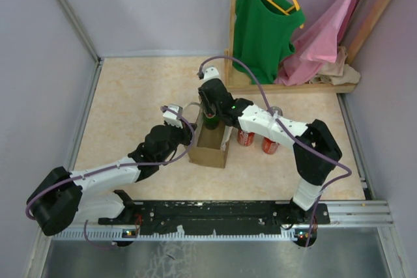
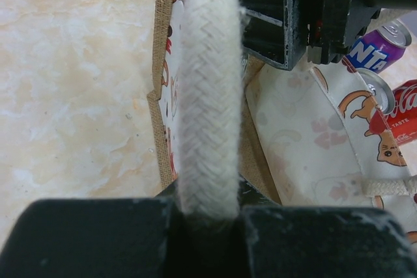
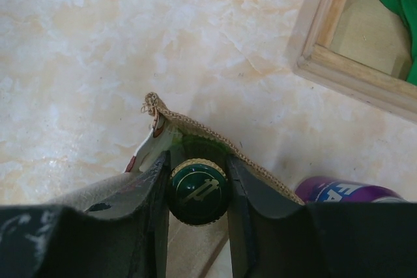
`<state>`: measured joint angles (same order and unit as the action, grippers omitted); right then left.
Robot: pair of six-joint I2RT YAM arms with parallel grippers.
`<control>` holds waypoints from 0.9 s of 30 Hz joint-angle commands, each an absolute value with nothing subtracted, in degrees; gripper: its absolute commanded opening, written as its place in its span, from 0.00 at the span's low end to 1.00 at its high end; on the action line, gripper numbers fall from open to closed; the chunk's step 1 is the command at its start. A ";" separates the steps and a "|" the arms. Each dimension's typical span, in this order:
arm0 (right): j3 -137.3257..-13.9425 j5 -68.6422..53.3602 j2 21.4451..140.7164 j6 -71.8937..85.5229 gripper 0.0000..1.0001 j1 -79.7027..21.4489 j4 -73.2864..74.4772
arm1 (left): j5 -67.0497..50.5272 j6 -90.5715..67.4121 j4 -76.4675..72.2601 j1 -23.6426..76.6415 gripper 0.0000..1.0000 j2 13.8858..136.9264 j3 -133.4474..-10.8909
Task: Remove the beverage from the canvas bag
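Note:
The canvas bag point(image 1: 208, 146) stands open-topped at mid-table, its woven tan rim point(image 3: 218, 138) and printed lining point(image 2: 306, 141) in the wrist views. A beverage, a green bottle point(image 1: 210, 120) with a dark green gold-edged cap point(image 3: 199, 191), stands upright in the bag's far end. My right gripper point(image 3: 199, 193) reaches down into the bag and is shut on the bottle's cap, one finger against each side. My left gripper point(image 2: 208, 216) sits at the bag's left edge, shut on a thick white braided handle point(image 2: 208, 89), which runs up from the jaws.
Two red cans point(image 1: 245, 137) point(image 1: 270, 146) stand just right of the bag, and a purple can point(image 3: 345, 191) stands beside them. A wooden clothes rack point(image 1: 293, 86) with a green top point(image 1: 260, 24) and a pink garment point(image 1: 326, 30) stands at the back right.

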<state>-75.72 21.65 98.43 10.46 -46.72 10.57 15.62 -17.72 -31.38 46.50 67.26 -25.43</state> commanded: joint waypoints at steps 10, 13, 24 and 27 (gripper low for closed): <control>-83.96 22.40 88.86 4.31 0.00 -46.78 4.12 | 20.24 -15.41 -35.89 46.66 0.00 68.25 -27.24; -86.84 21.12 87.25 3.37 0.00 -46.82 3.76 | 22.22 -14.50 -36.48 46.67 0.00 68.19 -27.57; -90.67 22.88 79.85 -0.69 0.00 -46.85 0.77 | 30.52 -11.30 -38.23 46.65 0.00 66.53 -26.65; -89.85 25.09 77.88 -2.19 0.00 -46.85 -0.08 | 31.84 -10.16 -38.09 46.65 0.00 64.86 -25.88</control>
<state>-85.60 20.75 84.12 1.26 -46.72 11.16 28.18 -12.56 -35.00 46.50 67.70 -25.58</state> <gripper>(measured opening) 0.324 0.070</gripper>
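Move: The right hand already pinches the green bottle's neck; the bottle's middle is about 8 cm below this hand. The canvas bag around it is centred some 7 cm back and 10 cm lower, no offset sideways. Outside stand the purple can, 13 cm to the right and level fore-and-aft, and the nearer red can, 14 cm right and 8 cm back, both about 13 cm lower. From the left hand, the bottle is about 9 cm ahead, 5 cm right and 7 cm below. Upward, slowly at first and then fast, the right hand lifts the green bottle by its neck some 19 cm out of the canvas bag, fingers staying shut on it while they tip up about 20 degrees. The left hand keeps its pinch on the bag's white rope handle and eases left and forward by about 4 cm, rising slightly and turning a little counter-clockwise. ##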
